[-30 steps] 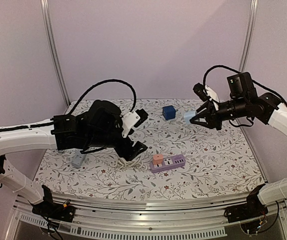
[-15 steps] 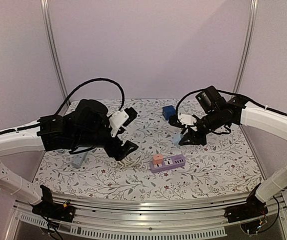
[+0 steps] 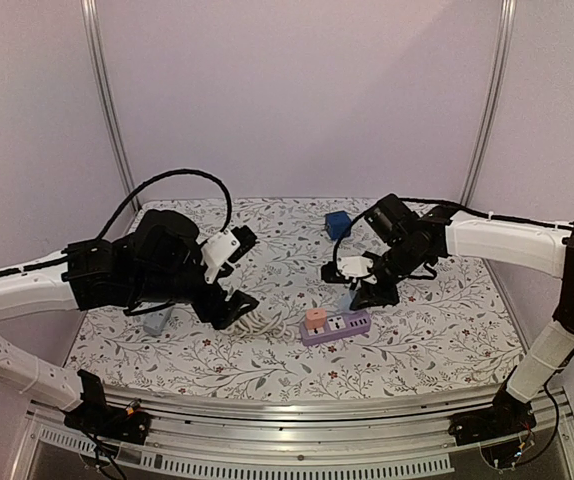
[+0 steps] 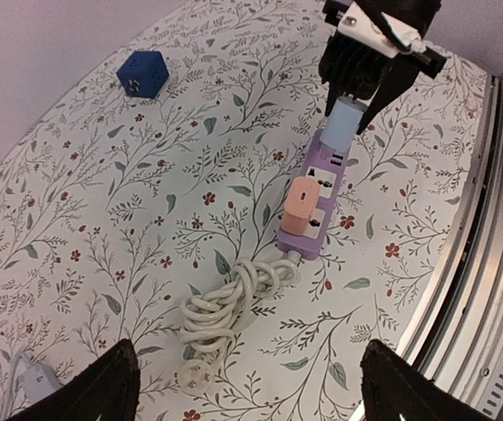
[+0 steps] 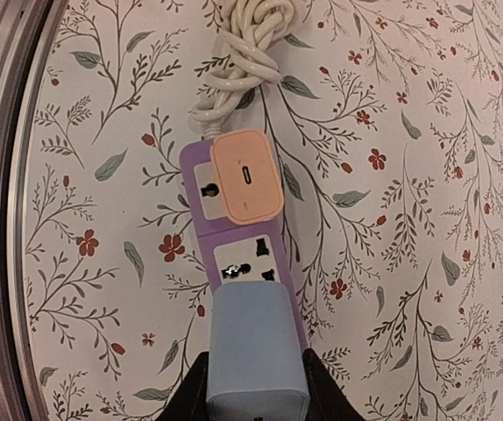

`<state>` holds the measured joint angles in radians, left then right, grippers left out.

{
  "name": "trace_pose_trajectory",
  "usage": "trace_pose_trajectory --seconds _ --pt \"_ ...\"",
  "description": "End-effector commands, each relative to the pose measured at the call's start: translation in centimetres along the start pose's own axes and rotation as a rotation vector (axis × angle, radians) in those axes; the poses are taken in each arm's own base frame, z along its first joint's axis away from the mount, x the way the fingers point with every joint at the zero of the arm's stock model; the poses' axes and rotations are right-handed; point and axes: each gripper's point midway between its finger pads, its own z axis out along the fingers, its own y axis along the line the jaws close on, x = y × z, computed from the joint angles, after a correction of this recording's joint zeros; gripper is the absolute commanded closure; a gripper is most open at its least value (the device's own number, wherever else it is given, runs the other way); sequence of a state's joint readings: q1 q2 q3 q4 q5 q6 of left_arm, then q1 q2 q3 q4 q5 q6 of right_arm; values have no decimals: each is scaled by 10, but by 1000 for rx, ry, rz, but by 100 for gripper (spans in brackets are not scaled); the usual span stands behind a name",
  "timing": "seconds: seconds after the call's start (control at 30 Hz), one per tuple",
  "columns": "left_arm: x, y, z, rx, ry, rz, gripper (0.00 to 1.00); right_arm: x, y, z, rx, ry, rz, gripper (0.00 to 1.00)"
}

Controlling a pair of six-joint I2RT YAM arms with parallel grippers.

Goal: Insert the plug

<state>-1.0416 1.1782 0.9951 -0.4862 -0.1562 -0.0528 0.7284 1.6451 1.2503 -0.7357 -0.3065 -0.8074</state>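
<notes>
My right gripper [image 3: 359,290] is shut on a light blue plug [image 5: 256,351] and holds it upright over the far end of the purple power strip [image 5: 197,167]. In the right wrist view a free socket [image 5: 247,260] shows just ahead of the plug. An orange plug [image 5: 247,175] sits in the socket beyond it. The same light blue plug [image 4: 346,118] shows in the left wrist view just above the strip [image 4: 326,180]; I cannot tell if they touch. My left gripper [image 3: 239,272] hangs open above the coiled white cord [image 4: 234,298], holding nothing.
A dark blue cube adapter [image 3: 338,223] lies at the back of the flowered table. A grey adapter [image 3: 155,322] lies under my left arm. The strip's cord [image 3: 262,322] is bundled left of the strip. A metal rail [image 4: 488,228] runs along the table's near edge.
My right arm has swung left and down from the back right, carrying the light blue plug to just above the power strip. My left arm has drawn back to the left a little.
</notes>
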Motion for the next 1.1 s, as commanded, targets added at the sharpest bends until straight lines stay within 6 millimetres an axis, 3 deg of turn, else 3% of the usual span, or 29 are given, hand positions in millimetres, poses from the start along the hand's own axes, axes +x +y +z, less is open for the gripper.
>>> trace_pose_trajectory --seconds 0.0,0.53,1.07 --pt "9 3 -2 15 15 0 13 -2 -5 13 -2 14 -85 100" --pt "17 -4 5 68 45 34 14 -5 -8 40 -70 26 -61 100" --pt "30 0 -9 51 22 -14 15 23 -1 59 -61 97 -39 100"
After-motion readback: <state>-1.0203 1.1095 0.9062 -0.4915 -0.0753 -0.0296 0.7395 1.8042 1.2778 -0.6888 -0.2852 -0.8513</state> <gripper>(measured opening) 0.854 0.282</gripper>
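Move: The right hand already holds the blue plug, and the power strip's free middle socket lies some 9 cm below that hand, about 3 cm to its left and 1 cm ahead. The peach plug, already in the end socket, is about 5 cm left of the free socket and 1 cm nearer the base; the white cord coil lies roughly 19 cm left of the right hand, level with it. From the left hand that socket is around 18 cm right, 5 cm ahead and 19 cm below. The right arm keeps its grip on the blue plug and lowers it about 5 cm towards the middle socket, quickly at first and then creeping, while easing about 1 cm forward and left towards the peach plug, the wrist tilting barely 5 degrees. The left hand, open and empty, drifts some 2.5 cm down, back and to its left, away from the strip. ##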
